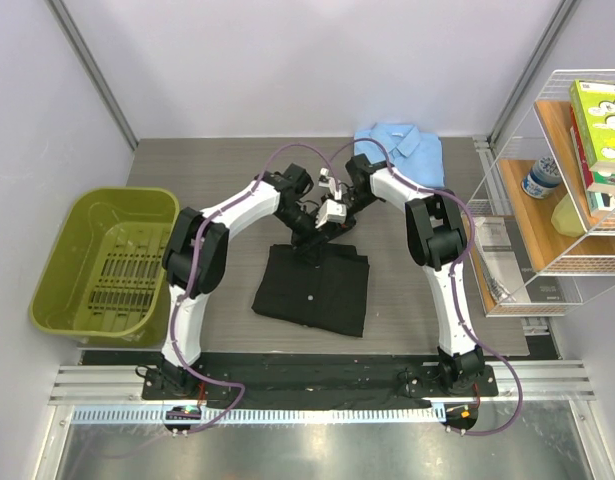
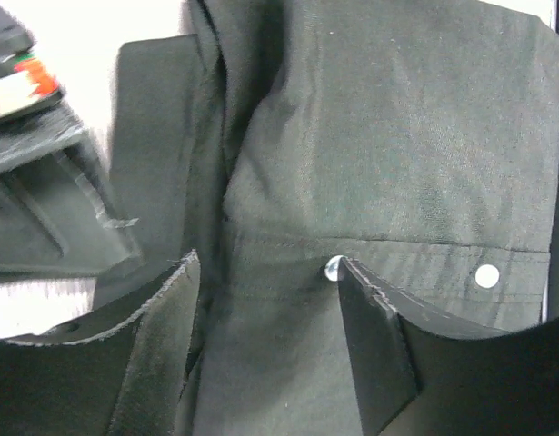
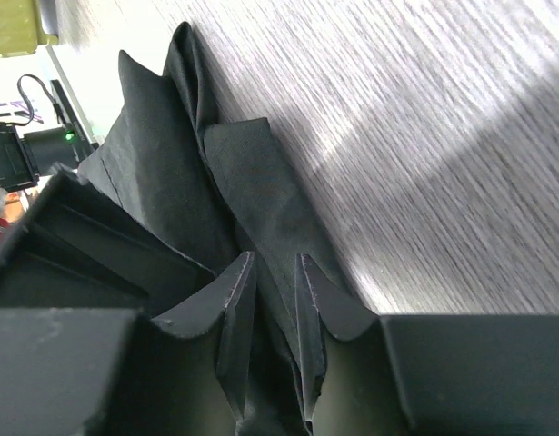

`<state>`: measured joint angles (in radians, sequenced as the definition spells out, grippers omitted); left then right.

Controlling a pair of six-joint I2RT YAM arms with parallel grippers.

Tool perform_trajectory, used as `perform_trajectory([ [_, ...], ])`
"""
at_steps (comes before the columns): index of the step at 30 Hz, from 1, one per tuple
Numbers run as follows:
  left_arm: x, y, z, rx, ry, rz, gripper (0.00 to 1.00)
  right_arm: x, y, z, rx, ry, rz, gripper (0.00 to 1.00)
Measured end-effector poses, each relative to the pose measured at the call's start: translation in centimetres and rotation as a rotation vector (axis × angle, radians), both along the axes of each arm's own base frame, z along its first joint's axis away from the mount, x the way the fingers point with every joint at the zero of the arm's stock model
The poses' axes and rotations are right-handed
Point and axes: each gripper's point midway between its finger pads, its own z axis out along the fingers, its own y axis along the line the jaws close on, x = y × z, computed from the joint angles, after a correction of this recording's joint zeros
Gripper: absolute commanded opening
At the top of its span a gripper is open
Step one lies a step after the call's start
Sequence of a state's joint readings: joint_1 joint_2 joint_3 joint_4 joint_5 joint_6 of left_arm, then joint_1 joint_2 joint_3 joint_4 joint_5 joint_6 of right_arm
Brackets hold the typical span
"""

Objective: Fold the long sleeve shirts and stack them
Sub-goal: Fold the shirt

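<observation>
The black long sleeve shirt [image 1: 312, 292] lies folded in the middle of the table, buttons up [image 2: 388, 154]. The light blue shirt [image 1: 399, 146] rests folded at the back. Both grippers meet at the black shirt's far edge. My left gripper [image 1: 309, 240] [image 2: 267, 262] is open, its fingers straddling the black shirt's far edge from just above. My right gripper [image 1: 332, 232] [image 3: 274, 257] is nearly shut, with a raised fold of black cloth [image 3: 252, 191] pinched between its narrow jaws at the shirt's edge, beside bare table.
A green bin [image 1: 62, 270] stands at the left. At the right edge a wire shelf [image 1: 577, 180] holds boxes and a jar. The right arm's dark body [image 2: 43, 209] is close to my left fingers.
</observation>
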<state>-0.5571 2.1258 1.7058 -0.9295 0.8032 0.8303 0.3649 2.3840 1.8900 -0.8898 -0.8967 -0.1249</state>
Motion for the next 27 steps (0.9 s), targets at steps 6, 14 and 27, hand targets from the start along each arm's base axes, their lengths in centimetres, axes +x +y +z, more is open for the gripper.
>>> perform_trajectory([
  [6, -0.6, -0.5, -0.5, 0.005, -0.006, -0.030, 0.24, -0.1, 0.0, -0.2, 0.000, -0.002, 0.008, 0.29],
  [14, -0.6, -0.6, -0.6, 0.018, 0.010, -0.009, 0.00, -0.3, 0.0, -0.7, 0.000, -0.012, 0.029, 0.28],
  [27, 3.2, -1.3, -0.7, 0.032, -0.087, 0.103, 0.00, -0.7, -0.2, -0.9, -0.003, -0.013, 0.050, 0.32],
])
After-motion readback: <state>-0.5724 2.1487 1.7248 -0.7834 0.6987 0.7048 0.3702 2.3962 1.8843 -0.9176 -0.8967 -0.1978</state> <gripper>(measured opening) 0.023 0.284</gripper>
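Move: The raised fold by the black shirt's far edge lies between my left hand's open fingers, about 1 cm back and 1 cm below their midpoint. The black shirt's middle is some 11 cm back and 2 cm left. The folded blue shirt lies about 19 cm ahead and 18 cm right of the left hand, some 3 cm lower. From my right hand the fold is about 6 cm back, 3 cm left and slightly below. I settle my left hand about 1 cm back and down onto the black shirt and shut its wide-open fingers, pinching the fold beside the placket button. Keeping that pinch, I drag the shirt some 4 cm forward towards my right hand, turning the wrist a little counter-clockwise. My right hand stays almost in place at the far edge, fingers still partly open, easing down and back about 1 cm. ##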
